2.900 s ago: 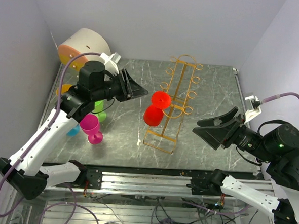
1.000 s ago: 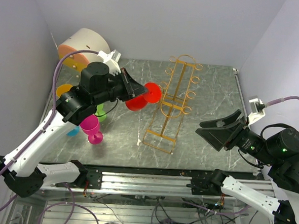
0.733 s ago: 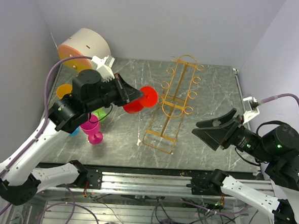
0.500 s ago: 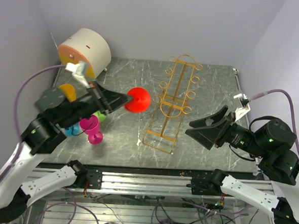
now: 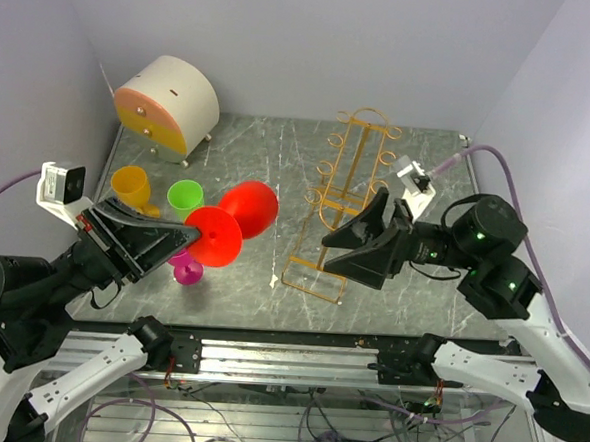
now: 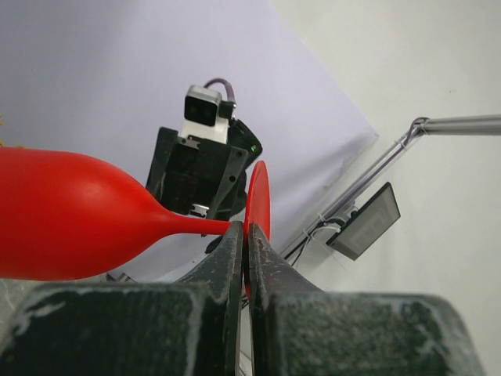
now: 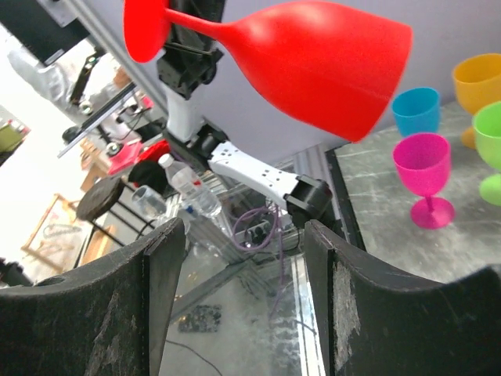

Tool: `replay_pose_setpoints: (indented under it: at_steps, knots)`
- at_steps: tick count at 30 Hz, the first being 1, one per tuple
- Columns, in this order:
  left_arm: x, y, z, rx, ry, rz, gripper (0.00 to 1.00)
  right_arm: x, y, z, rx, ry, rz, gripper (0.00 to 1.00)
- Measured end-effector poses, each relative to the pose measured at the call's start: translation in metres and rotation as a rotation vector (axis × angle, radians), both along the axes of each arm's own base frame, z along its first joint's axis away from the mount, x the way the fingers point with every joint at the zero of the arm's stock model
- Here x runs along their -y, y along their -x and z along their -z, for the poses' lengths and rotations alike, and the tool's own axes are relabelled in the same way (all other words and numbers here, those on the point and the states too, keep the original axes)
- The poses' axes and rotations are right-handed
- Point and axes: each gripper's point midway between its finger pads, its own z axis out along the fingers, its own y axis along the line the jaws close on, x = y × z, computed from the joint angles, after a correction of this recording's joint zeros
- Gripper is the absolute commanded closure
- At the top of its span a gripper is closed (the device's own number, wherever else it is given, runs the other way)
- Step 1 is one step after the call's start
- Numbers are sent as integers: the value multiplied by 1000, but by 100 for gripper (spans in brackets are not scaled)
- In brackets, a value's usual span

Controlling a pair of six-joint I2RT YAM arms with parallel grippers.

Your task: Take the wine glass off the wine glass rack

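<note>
A red wine glass (image 5: pixel 248 206) hangs on its side in the air, left of the golden-orange wine glass rack (image 5: pixel 341 199) and apart from it. My left gripper (image 5: pixel 192 239) is shut on its round foot (image 6: pixel 258 200); the bowl (image 6: pixel 70 211) sticks out to the left in the left wrist view. My right gripper (image 5: pixel 345 252) hovers in front of the rack's base, open and holding nothing. The right wrist view shows the right gripper (image 7: pixel 243 235) with the red glass (image 7: pixel 313 59) well beyond the fingers.
Orange (image 5: pixel 132 186) and green (image 5: pixel 184 196) glasses stand on the marble table (image 5: pixel 260 144) at the left, and a magenta one (image 5: pixel 185 270) is half hidden under the left gripper. A blue glass (image 7: pixel 415 112) shows in the right wrist view. A round beige drawer box (image 5: pixel 167 98) sits back left.
My left arm has carried the red glass away from the rack, up and toward the near left. My right arm has swung left, up to the rack's front.
</note>
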Motion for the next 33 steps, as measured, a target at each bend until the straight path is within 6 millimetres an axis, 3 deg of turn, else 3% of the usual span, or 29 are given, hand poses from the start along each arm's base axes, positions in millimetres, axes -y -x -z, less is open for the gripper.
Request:
replay_pose_setpoints:
  at_steps: [7, 14, 21, 29, 33]
  knots:
    - [-11, 24, 4, 43, 16, 43, 93, -20, 5, -8, 37, -38, -133, 37]
    - [-34, 55, -7, 120, 78, 65, 93, -18, 7, -19, 77, -80, -133, 32]
    - [-33, 63, -11, 136, 106, 115, 93, -31, 7, -28, 125, -126, -207, 32]
    - [-33, 69, -15, 155, 131, 148, 93, -68, -8, -14, 97, -131, -324, 34]
    - [-34, 73, -18, 169, 141, 157, 93, -72, -7, -16, 95, -158, -361, 34]
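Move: The left hand still pinches the red wine glass by its foot; the bowl lies about 6 cm ahead of that hand, 6 cm to its right and a few cm lower. From the open right hand, the bowl is some 13 cm to the left, 4 cm ahead and 5 cm higher. The empty rack stands about 20 cm ahead of the right hand, 4 cm to its right and 28 cm below. The right hand, its fingers staying wide open, closes in on the red glass's bowl: it travels about 7 cm left and a little up, easing briefly partway, while its wrist turns some 20 degrees counter-clockwise. Meanwhile the left hand keeps its pinch on the foot and draws the glass about 7 cm back, also 3 cm left and slightly up, slowing after the first half and turning modestly clockwise so that the glass's mouth swings towards the right gripper. ##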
